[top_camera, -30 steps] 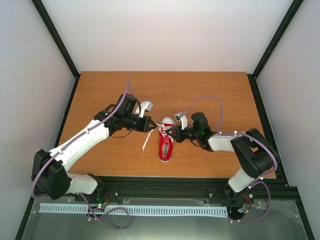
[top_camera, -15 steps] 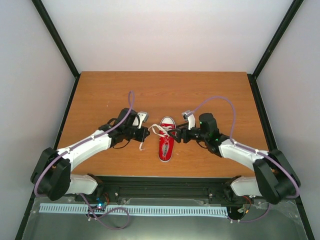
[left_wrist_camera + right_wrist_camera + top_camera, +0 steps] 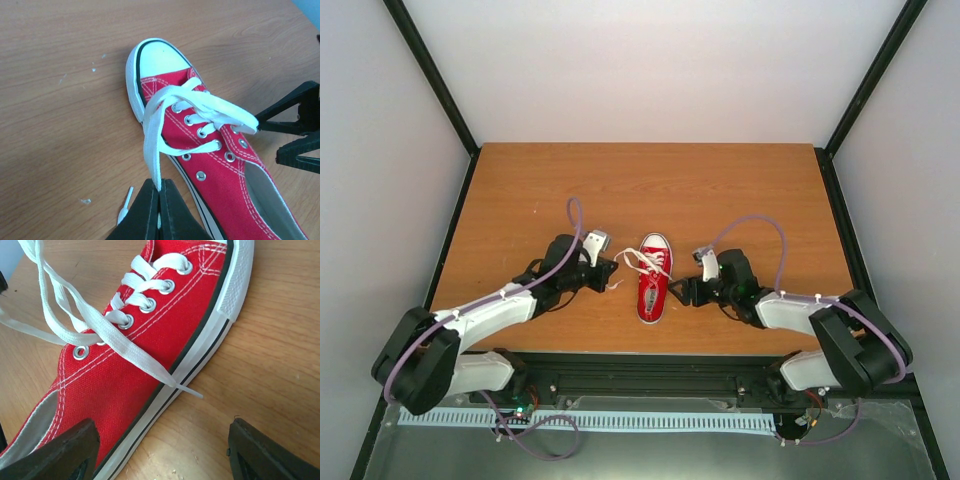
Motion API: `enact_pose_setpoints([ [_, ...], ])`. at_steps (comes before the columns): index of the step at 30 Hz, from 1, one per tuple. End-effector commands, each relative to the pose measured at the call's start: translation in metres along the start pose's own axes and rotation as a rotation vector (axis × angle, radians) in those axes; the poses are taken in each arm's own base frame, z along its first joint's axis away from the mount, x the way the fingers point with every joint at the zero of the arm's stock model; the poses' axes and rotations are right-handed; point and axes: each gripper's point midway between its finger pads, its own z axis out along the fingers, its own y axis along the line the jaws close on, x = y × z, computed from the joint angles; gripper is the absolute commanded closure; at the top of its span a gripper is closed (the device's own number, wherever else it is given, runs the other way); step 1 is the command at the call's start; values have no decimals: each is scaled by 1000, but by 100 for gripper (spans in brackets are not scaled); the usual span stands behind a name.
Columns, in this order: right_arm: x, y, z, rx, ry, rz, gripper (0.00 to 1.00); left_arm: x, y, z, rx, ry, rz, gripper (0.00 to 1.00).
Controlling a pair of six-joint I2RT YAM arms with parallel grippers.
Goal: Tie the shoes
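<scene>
The red sneaker (image 3: 653, 283) lies on the table with its white toe cap pointing away from the arms. It also shows in the left wrist view (image 3: 215, 165) and the right wrist view (image 3: 150, 335). My left gripper (image 3: 611, 279) is just left of the shoe and shut (image 3: 160, 194) on one white lace (image 3: 151, 145), which runs taut from the eyelets. My right gripper (image 3: 682, 291) is open (image 3: 162, 455) by the shoe's right side, one finger over the sole rim. The other lace end (image 3: 145, 362) lies loose across the shoe's side, untouched.
The wooden table (image 3: 520, 190) is bounded by a black frame (image 3: 470, 190) and white walls. A few small crumbs (image 3: 86, 201) lie on the wood to the left of the shoe. My right gripper's black fingers (image 3: 295, 125) show at the right of the left wrist view.
Both grippers have drawn back toward the near edge, on either side of the shoe. The left one still holds its lace, now pulled out to the left. The shoe has not moved.
</scene>
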Motion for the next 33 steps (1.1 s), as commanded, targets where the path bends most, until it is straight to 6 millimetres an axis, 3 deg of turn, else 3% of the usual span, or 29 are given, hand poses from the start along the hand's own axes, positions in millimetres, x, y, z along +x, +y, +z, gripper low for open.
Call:
enact_pose_setpoints([
  [1, -25, 5, 3, -14, -69, -71, 33, -31, -6, -11, 6, -129, 56, 99],
  [4, -31, 7, 8, -24, -61, -93, 42, -31, -6, -11, 6, -130, 54, 99],
  [11, -42, 14, 23, -71, -39, -135, 53, -29, -9, -9, 32, -124, 47, 99],
  [16, -34, 22, 37, -164, 22, -128, 63, -27, -9, -7, 37, -115, 46, 99],
  [22, -28, 14, 41, -138, 39, -99, 96, -27, -8, -7, 26, -120, 45, 99],
  [24, -33, 12, 37, -105, 22, -91, 97, -28, -5, -7, 11, -123, 40, 99],
  [27, -45, -8, 26, 53, -25, -52, 97, -27, 5, -7, -42, -126, 18, 99],
  [30, -57, -46, 0, 314, -90, 30, 97, -26, 21, -8, -130, -129, -18, 99],
  [33, -56, -88, -35, 539, -131, 177, 97, -26, 37, -10, -222, -141, -63, 99],
])
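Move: The loose lace end hanging over the shoe's right side lies some 3 cm ahead of the open right fingers and 2 cm to their left, at about their height. The shoe's middle is about 3 cm ahead of the right hand, 5 cm left and 2 cm lower; its toe cap lies 10 cm ahead and 5 cm left. From the left hand, the lace end lies some 11 cm to the right, 2 cm back and 5 cm lower. Bring the open right gripper forward and left over about 5 cm to the lace end at the shoe's side, shut it to pinch the lace, then draw it right some 4 cm, a little farther forward and slightly up. Keep the other lace part pinched in the left fingers: lift it about 2 cm, hold it there, then ease it forward and left at the last. ##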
